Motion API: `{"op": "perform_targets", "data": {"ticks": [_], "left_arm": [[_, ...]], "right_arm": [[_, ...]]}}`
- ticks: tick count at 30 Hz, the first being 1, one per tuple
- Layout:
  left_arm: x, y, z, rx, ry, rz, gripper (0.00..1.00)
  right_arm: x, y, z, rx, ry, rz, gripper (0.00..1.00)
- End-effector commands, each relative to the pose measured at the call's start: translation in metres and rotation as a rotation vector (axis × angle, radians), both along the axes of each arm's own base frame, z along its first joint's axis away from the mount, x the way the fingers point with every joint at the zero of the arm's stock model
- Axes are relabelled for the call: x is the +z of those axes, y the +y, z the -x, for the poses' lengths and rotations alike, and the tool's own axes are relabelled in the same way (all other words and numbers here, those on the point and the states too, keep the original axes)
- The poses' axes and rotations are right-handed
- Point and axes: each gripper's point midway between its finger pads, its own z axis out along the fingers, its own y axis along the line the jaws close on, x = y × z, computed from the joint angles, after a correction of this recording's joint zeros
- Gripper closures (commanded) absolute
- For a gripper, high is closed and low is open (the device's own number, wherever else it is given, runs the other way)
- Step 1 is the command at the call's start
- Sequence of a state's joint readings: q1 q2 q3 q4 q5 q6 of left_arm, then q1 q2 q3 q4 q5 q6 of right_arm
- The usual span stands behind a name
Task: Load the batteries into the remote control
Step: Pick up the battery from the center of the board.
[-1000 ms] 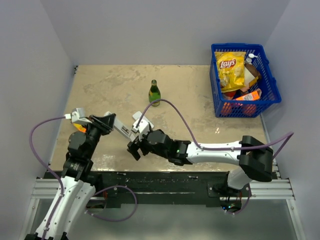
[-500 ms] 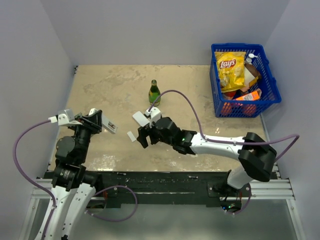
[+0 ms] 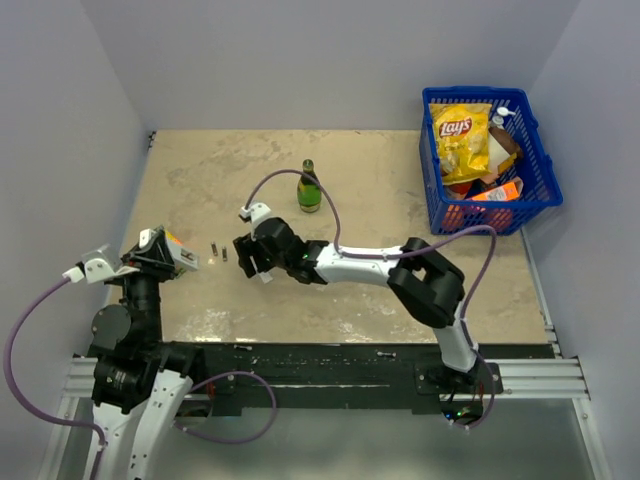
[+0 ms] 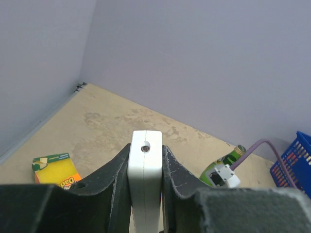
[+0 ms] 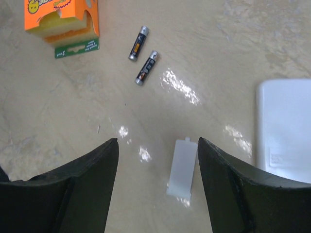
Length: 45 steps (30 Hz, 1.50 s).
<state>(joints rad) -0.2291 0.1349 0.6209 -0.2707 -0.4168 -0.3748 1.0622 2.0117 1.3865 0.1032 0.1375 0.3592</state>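
Note:
Two batteries, small dark cylinders, lie side by side on the table; from above they show as batteries left of my right gripper. That right gripper hovers open over the table. A thin white battery cover lies flat below, near its right finger. My left gripper is shut on the white remote control, held end-on between its fingers. In the top view the left gripper holds the remote control above the table's left side.
An orange and green sponge pack lies just beyond the batteries. A flat white object with small print sits at the right edge of the right wrist view. A green bottle stands mid-table. A blue basket of groceries is far right.
My left arm has drawn back to the left with the remote control. My right gripper has swung left and away from the table's front edge, towards the batteries.

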Motion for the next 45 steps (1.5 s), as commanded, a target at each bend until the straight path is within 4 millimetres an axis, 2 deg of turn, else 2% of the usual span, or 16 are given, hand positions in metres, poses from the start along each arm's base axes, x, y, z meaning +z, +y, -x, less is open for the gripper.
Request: {"op": "perform_targets", "data": {"ticks": [1, 2, 3, 4, 6, 10, 21, 27, 32, 33, 34, 36, 37, 40, 43, 45], "left_arm": [[0.001, 0.023, 0.010, 0.121, -0.017, 0.007, 1.00], [-0.002, 0.023, 0.009, 0.123, -0.012, 0.006, 1.00], [-0.002, 0.024, 0.009, 0.125, -0.011, 0.002, 1.00], [-0.002, 0.024, 0.009, 0.126, -0.012, 0.001, 1.00], [-0.003, 0.024, 0.009, 0.126, -0.014, -0.001, 1.00], [-0.004, 0.023, 0.008, 0.121, -0.016, -0.003, 1.00], [-0.004, 0.020, 0.008, 0.107, -0.017, -0.012, 1.00], [-0.004, 0.019, 0.007, 0.099, -0.020, -0.016, 1.00], [-0.005, 0.016, 0.005, 0.087, -0.015, -0.021, 1.00], [-0.004, 0.016, 0.005, 0.086, -0.017, -0.022, 1.00], [-0.004, 0.016, 0.005, 0.086, -0.017, -0.022, 1.00], [-0.005, 0.015, 0.005, 0.083, -0.016, -0.023, 1.00], [-0.004, 0.015, 0.004, 0.081, -0.016, -0.023, 1.00], [-0.005, 0.014, 0.003, 0.075, -0.013, -0.023, 1.00], [-0.005, 0.012, 0.003, 0.065, -0.011, -0.023, 1.00], [-0.005, 0.011, 0.002, 0.057, -0.009, -0.024, 1.00]], "right_arm": [[0.001, 0.033, -0.018, -0.006, -0.036, -0.032, 0.31], [0.008, 0.042, -0.023, -0.009, -0.055, -0.050, 0.31], [-0.011, 0.045, -0.026, -0.009, -0.061, -0.018, 0.31], [-0.002, 0.054, -0.032, -0.009, -0.085, -0.039, 0.33], [-0.021, 0.060, -0.035, -0.004, -0.104, -0.005, 0.37], [-0.028, 0.079, -0.044, 0.007, -0.138, 0.000, 0.42], [-0.058, 0.096, -0.054, -0.026, -0.188, 0.078, 0.46], [-0.080, 0.082, -0.057, -0.083, -0.189, 0.199, 0.66], [-0.084, 0.065, -0.045, -0.072, -0.178, 0.254, 0.96], [-0.062, 0.066, -0.042, -0.060, -0.183, 0.219, 0.99], [-0.067, 0.058, -0.036, -0.050, -0.175, 0.228, 1.00], [-0.048, 0.053, -0.029, -0.033, -0.175, 0.202, 1.00], [-0.025, 0.048, -0.024, -0.025, -0.186, 0.163, 1.00], [0.007, 0.030, -0.013, -0.009, -0.198, 0.141, 1.00], [0.012, 0.005, -0.001, 0.011, -0.196, 0.183, 1.00], [0.026, -0.015, 0.003, 0.008, -0.201, 0.206, 1.00]]}}
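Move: From the open right hand, the nearer battery lies about 6 cm ahead, 9 cm left and 7 cm below. The other battery is some 3 cm to the left of it and 1 cm farther out; the small white cover lies nearly under the hand, about 2 cm to its right, and the larger white box about 10 cm ahead and 7 cm right. From the left hand, the nearer battery is roughly 14 cm ahead, 11 cm right and 30 cm down. Right hand dips some 10 cm left and forward, pinches the nearer battery, then retreats right, back and up. ##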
